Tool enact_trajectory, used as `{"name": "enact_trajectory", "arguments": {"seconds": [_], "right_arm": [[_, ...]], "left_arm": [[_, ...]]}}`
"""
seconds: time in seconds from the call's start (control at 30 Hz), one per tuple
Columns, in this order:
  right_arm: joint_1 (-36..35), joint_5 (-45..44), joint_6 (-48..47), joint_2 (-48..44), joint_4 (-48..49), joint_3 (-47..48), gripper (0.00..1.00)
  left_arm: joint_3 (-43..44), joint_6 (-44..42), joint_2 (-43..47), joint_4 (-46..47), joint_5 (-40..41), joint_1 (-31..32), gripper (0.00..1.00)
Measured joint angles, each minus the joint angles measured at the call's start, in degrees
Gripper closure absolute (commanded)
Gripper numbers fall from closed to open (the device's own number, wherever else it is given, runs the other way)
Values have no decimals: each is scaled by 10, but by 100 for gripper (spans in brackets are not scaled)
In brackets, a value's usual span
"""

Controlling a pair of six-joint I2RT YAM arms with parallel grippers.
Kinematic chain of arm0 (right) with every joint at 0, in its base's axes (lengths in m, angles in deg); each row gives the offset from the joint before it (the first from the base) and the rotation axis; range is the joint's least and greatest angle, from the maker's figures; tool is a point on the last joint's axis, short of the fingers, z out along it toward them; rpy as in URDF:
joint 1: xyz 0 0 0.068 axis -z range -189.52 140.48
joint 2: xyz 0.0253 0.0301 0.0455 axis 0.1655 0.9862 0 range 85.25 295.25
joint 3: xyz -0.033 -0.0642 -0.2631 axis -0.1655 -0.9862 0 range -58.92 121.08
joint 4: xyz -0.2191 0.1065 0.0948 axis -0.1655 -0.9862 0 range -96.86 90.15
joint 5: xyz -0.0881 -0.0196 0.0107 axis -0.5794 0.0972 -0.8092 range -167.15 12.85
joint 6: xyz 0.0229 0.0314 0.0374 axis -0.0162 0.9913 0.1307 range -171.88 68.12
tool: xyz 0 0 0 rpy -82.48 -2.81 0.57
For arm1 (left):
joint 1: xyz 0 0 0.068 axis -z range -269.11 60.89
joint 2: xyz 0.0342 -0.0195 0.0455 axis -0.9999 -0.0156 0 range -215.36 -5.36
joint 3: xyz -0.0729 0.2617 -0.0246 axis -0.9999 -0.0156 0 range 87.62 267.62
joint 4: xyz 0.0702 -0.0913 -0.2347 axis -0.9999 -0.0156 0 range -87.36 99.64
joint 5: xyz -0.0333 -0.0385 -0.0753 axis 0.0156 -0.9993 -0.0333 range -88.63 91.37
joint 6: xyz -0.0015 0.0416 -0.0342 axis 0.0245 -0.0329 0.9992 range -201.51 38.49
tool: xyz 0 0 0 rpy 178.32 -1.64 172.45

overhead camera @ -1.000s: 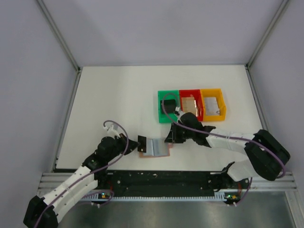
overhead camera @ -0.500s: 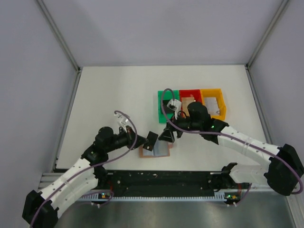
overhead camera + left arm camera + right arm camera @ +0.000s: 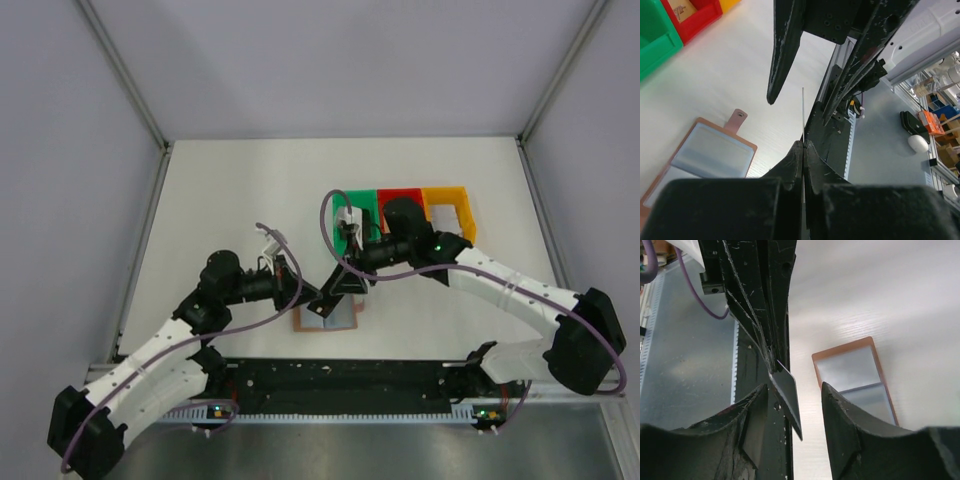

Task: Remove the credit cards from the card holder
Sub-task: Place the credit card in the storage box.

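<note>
The card holder (image 3: 340, 318) lies open on the table, blue-grey face up, near the front edge. It also shows in the left wrist view (image 3: 710, 152) and the right wrist view (image 3: 855, 377). My left gripper (image 3: 305, 293) is shut on a dark credit card (image 3: 787, 395) and holds it in the air above the holder. In the left wrist view the card (image 3: 802, 115) shows edge-on, sticking out of my left gripper (image 3: 803, 145). My right gripper (image 3: 338, 290) is open, and in its own view (image 3: 793, 390) its jaws stand on either side of the card without touching it.
A green bin (image 3: 350, 205), a red bin (image 3: 402, 200) and a yellow bin (image 3: 450, 205) stand in a row behind the grippers. The table's front rail (image 3: 340, 375) runs just in front of the holder.
My left gripper has lifted the card up and right, off the holder's left edge. My right gripper has left the holder's right edge and come to straddle the card.
</note>
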Motion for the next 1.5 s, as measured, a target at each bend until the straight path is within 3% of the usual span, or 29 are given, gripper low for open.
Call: {"name": "enact_trajectory", "arguments": {"seconds": [0.13, 0.2, 0.27, 0.4, 0.47, 0.57, 0.83, 1.0, 1.2, 1.5], "right_arm": [[0, 36, -22, 18, -17, 8, 96], [0, 48, -28, 18, -24, 8, 100], [0, 56, -31, 18, -28, 9, 100], [6, 54, -30, 18, -30, 9, 100], [21, 45, -23, 18, -31, 9, 100], [57, 19, 1, 18, -31, 9, 100], [163, -147, 122, 37, -38, 37, 100], [182, -260, 176, 103, -56, 111, 100], [183, -325, 224, 218, -76, 218, 100], [182, -322, 259, 349, -79, 270, 100]], "left_arm": [[13, -16, -16, -2, -15, 3, 100], [18, -21, -22, -7, -18, 4, 95], [20, -29, -23, -15, -16, 4, 77], [35, -45, -19, -53, 26, 5, 32], [50, -52, -10, -87, 70, 5, 16], [79, -60, 15, -150, 160, 5, 3], [195, -103, 87, -319, 391, 5, 1], [193, -141, 135, -349, 480, 5, 1], [175, -159, 145, -383, 538, 5, 1], [172, -187, 147, -393, 574, 4, 1]]}}
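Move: The black card, still pinched in the left fingers, sits between the right hand's half-open fingers, about 2 cm back and 2 cm left of the right hand, nearly level; from the left hand it is some 4 cm to the right. From the right hand, the green box lies roughly 25 cm ahead, 6 cm right and 16 cm below. The red box is 12 cm farther right than the green one, and the open card holder is 4 cm left and 19 cm below, about 1 cm back. Easing back a little, the right hand closes on the card and pinches it; the left fingers then open and let go. The right hand swings forward about 27 cm and some to the right, turning clockwise nearly 60 degrees, then sinks towards the green box with the card gripped. The left hand withdraws left and forward, fingers wide, turning counter-clockwise. ##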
